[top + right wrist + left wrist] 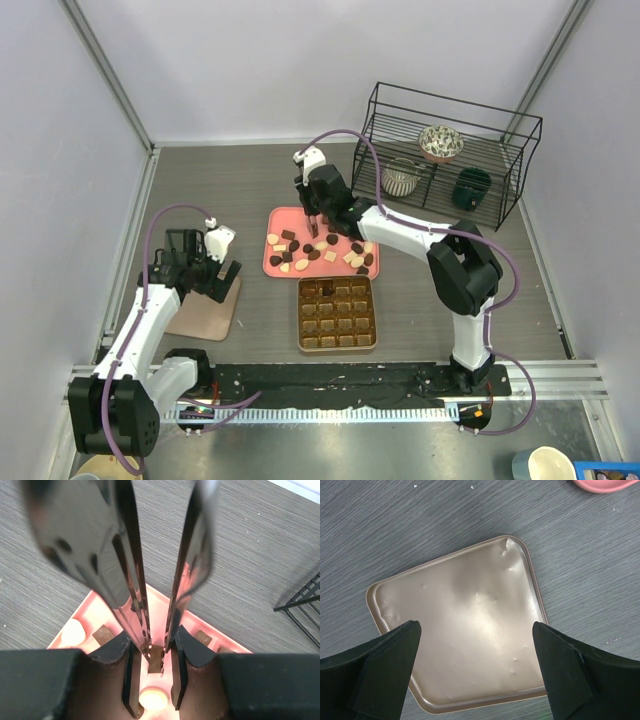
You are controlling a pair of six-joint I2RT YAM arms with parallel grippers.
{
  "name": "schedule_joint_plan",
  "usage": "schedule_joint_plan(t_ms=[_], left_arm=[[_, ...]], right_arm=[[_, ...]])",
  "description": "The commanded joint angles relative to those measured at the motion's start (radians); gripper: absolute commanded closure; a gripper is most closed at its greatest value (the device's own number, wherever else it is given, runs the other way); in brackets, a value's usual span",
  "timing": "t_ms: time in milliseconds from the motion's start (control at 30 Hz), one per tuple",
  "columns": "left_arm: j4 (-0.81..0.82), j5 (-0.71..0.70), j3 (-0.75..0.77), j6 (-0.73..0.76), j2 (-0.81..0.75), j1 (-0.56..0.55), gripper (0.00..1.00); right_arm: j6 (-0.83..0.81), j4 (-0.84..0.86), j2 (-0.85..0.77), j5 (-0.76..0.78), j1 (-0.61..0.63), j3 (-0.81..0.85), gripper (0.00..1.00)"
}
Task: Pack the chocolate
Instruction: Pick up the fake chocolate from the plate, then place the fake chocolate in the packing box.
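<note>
Several chocolates (318, 250), dark, mid-brown and cream, lie scattered on the pink tray (275, 263). My right gripper (314, 215) hangs over the tray's far side, shut on a pair of metal tongs (134, 580). The tong tips pinch a square mid-brown chocolate (156, 659) just above the tray (90, 611), with a cream chocolate (153, 699) below it. The gold-brown gridded box (301, 316) sits in front of the tray with one dark piece (326, 289) in a far cell. My left gripper (475, 647) stands wide open, holding nothing.
A flat gold lid (465, 615) lies on the table under the left gripper, left of the box. A black wire rack (450, 150) at the back right holds a bowl and two cups. Grey walls close in the table's sides and back.
</note>
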Motion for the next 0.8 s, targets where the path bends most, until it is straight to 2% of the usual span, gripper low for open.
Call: schedule_joint_plan(t_ms=[0, 200, 333, 467, 600, 767], left_arm=[[0.009, 0.012, 0.002, 0.002, -0.023, 0.004, 0.0], [-0.006, 0.01, 0.009, 0.005, -0.027, 0.004, 0.0], [-0.012, 0.009, 0.017, 0.0, -0.03, 0.006, 0.0], [-0.012, 0.007, 0.014, -0.004, -0.027, 0.004, 0.0], [0.0, 0.0, 0.0, -0.009, -0.024, 0.004, 0.0], [0.023, -0.017, -0.021, -0.013, -0.027, 0.004, 0.0]], right_arm=[[-0.04, -0.046, -0.133, 0.031, 0.001, 0.049, 0.77], [-0.024, -0.154, -0.348, 0.086, 0.04, -0.055, 0.8], [0.039, -0.233, -0.538, 0.146, 0.09, -0.194, 0.8], [0.11, -0.299, -0.662, 0.192, 0.149, -0.322, 0.79], [0.16, -0.31, -0.745, 0.197, 0.196, -0.426, 0.79], [0.176, -0.298, -0.77, 0.195, 0.212, -0.463, 0.78]])
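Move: The right hand holds the tongs, whose tips already pinch a brown chocolate on the plate, about 14 cm below it. The chocolate box it goes to has its middle some 23 cm back and 6 cm right, about 14 cm down. The chocolate already packed sits some 17 cm back and 4 cm right. The pink plate's middle is about 3 cm back and 2 cm right. From the left hand the box lies about 25 cm right, 1 cm back and 7 cm down. Still gripping the tongs, the right hand arcs about 17 cm back and 9 cm right, rising, then sinking boxward. ##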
